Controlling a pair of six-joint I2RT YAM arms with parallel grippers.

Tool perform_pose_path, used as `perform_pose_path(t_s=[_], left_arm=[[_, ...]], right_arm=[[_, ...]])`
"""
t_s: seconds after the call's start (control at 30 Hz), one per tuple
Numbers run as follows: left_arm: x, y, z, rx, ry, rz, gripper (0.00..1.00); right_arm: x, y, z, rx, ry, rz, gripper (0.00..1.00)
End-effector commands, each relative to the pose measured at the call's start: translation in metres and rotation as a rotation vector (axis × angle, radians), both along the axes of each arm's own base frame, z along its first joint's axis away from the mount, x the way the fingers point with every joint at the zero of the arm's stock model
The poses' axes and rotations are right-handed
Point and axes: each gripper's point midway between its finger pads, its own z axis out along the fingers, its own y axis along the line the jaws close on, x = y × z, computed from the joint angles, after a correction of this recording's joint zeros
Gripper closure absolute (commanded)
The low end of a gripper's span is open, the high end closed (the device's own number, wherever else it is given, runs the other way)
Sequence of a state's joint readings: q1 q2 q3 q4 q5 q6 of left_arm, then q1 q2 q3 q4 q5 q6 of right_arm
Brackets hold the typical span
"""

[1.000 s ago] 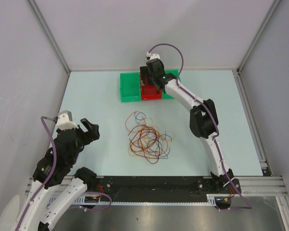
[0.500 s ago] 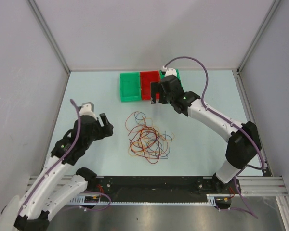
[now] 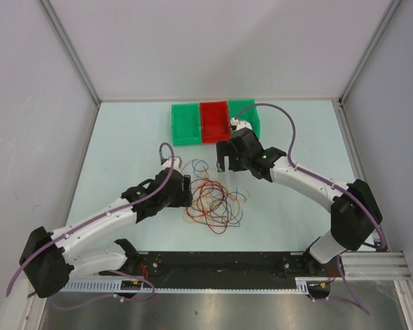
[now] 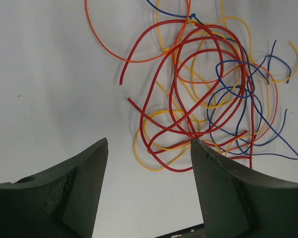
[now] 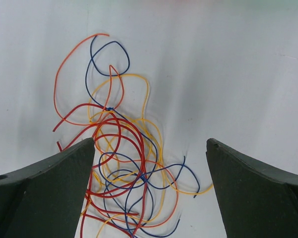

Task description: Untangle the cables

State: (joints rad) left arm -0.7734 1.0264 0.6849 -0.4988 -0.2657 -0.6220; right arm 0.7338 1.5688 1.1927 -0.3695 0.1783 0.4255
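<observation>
The cables [image 3: 208, 199] lie as one loose tangle of thin red, orange, yellow and blue loops on the pale table, in the middle of the top view. My left gripper [image 3: 186, 190] is at the tangle's left edge, open, with nothing between its fingers. In the left wrist view the cables [image 4: 208, 99] spread ahead and to the right of the left gripper [image 4: 149, 144]. My right gripper [image 3: 224, 162] hovers just behind the tangle, open wide and empty. In the right wrist view the cables [image 5: 121, 163] lie below, towards the left finger of the right gripper [image 5: 150, 142].
A row of shallow bins stands at the back: a green one [image 3: 186, 124], a red one [image 3: 213, 121] and another green one [image 3: 246, 111]. Grey enclosure walls close in the table on three sides. A black and metal rail [image 3: 220, 265] runs along the near edge.
My left arm has moved right and down, to the tangle's left edge. My right arm has drawn back from over the bins to just behind the tangle.
</observation>
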Motion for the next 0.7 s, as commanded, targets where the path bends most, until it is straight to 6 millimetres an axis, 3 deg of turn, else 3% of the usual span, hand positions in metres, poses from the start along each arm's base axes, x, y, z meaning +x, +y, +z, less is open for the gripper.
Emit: perform_pose_path(t_s=[0.0, 0.4, 0.5, 0.6, 0.63, 0.67], left_arm=[[0.012, -0.017, -0.009, -0.005, -0.033, 0.008, 0.28], [0.010, -0.034, -0.049, 0.070, 0.036, -0.045, 0.44], [0.011, -0.036, -0.054, 0.076, 0.042, -0.051, 0.53], [0.012, -0.038, -0.056, 0.086, 0.045, -0.056, 0.71], [0.013, -0.038, -0.055, 0.092, 0.044, -0.057, 0.86], [0.014, -0.038, -0.055, 0.095, 0.044, -0.057, 0.92]], right_arm=[[-0.001, 0.000, 0.029, 0.065, -0.058, -0.006, 0.02], [-0.003, -0.013, 0.026, 0.050, -0.059, -0.024, 0.02], [-0.003, -0.015, 0.024, 0.050, -0.056, -0.027, 0.02], [-0.003, -0.016, 0.023, 0.049, -0.052, -0.028, 0.02], [-0.003, -0.015, 0.022, 0.050, -0.050, -0.027, 0.02], [-0.003, -0.015, 0.023, 0.051, -0.053, -0.026, 0.02]])
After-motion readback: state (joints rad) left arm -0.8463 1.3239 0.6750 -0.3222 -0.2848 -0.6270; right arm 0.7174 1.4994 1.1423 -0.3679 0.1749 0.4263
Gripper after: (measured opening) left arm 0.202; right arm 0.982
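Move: The near-left strand of the thick red cable lies almost under my left hand, about 7 cm below, 3 cm to its right and 1 cm ahead. The middle of the cable tangle is some 10 cm to the right and level fore and aft; the small blue loop is about 13 cm ahead and 5 cm right of my left hand. From my right hand the red strand is roughly 11 cm left, 11 cm back and 11 cm down. I sink my left hand about 6 cm onto the left edge of the tangle, drifting some 3 cm to my right as it goes and tipping the fingers slightly steeper. Slowing near the table, I bring the fingers from about three-quarters open to nearly shut, most of it at the very end, and pinch the thick red strand between their tips. ##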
